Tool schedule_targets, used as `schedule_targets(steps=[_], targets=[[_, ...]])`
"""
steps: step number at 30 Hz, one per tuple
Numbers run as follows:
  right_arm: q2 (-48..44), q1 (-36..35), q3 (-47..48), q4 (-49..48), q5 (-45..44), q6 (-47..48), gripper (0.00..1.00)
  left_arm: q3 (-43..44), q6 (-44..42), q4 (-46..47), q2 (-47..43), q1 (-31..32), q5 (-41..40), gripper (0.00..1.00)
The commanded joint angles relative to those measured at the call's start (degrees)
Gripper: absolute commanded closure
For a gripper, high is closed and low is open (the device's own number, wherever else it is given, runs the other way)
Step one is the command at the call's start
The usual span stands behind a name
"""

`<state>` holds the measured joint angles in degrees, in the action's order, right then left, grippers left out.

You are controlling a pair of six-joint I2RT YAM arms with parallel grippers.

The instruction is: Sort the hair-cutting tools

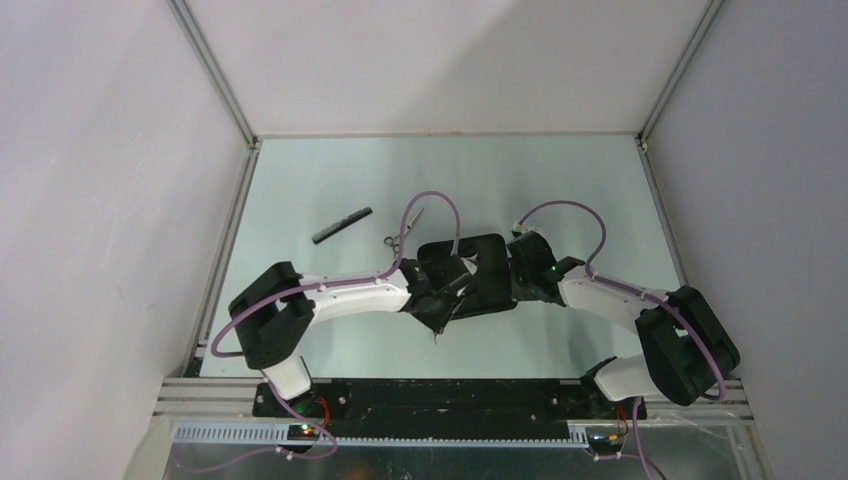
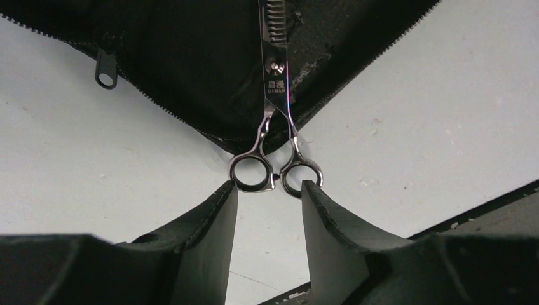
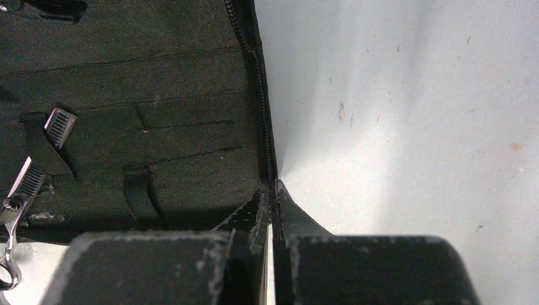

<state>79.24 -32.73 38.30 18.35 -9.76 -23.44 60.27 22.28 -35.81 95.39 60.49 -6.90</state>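
A black pouch lies open in the middle of the table. One pair of silver scissors has its toothed blade tucked under a strap inside the pouch, with the ring handles sticking out over the pouch's corner. My left gripper is open just behind those rings, holding nothing. My right gripper is shut on the pouch's zipper edge. The same scissors show at the far left of the right wrist view. A second pair of scissors and a dark comb lie on the table left of the pouch.
The table's dark near edge runs close behind my left gripper. White walls close in the table on three sides. A zipper pull hangs at the pouch's left edge.
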Motion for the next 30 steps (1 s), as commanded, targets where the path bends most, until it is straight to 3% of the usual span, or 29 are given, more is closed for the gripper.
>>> schedule_targets(steps=[1, 17, 23, 30], targets=[[0.84, 0.28, 1.77, -0.13, 0.11, 0.62, 0.99, 2.92, -2.67, -0.92, 1.82, 0.32, -2.82, 0.54], [1.11, 0.56, 1.77, -0.45, 0.03, 0.55, 0.99, 4.58, -4.92, -0.05, 7.11, 0.24, 2.36, 0.60], [1.20, 0.81, 1.77, -0.60, 0.64, 0.72, 0.99, 5.66, -6.93, -1.96, 6.52, 0.24, 0.62, 0.81], [0.66, 0.85, 1.77, -1.07, 1.03, 1.23, 0.99, 7.40, -16.67, -5.72, 4.75, 0.09, -3.81, 0.91]])
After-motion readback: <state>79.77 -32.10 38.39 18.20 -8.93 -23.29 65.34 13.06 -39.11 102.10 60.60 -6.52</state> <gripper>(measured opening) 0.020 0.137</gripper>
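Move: The thinning scissors lie half on the open case, pointing forward and a bit right. Their finger rings are under the left fingertips, and their middle is about 6 cm ahead of the left hand, 3 cm right and 2 cm below. The case's middle is about 11 cm ahead and 6 cm right, the other scissors 22 cm ahead and 7 cm left. From the right hand, the thinning scissors are some 14 cm left and 2 cm back. Lower the left gripper about 2 cm, almost straight down onto the thinning scissors' finger rings, and close the half-open fingers on the inner sides of the two rings. Then ease up and forward by just under 1 cm each, turning the wrist some 10 degrees clockwise overall. Keep the right fingers still, shut on the case's right edge. ##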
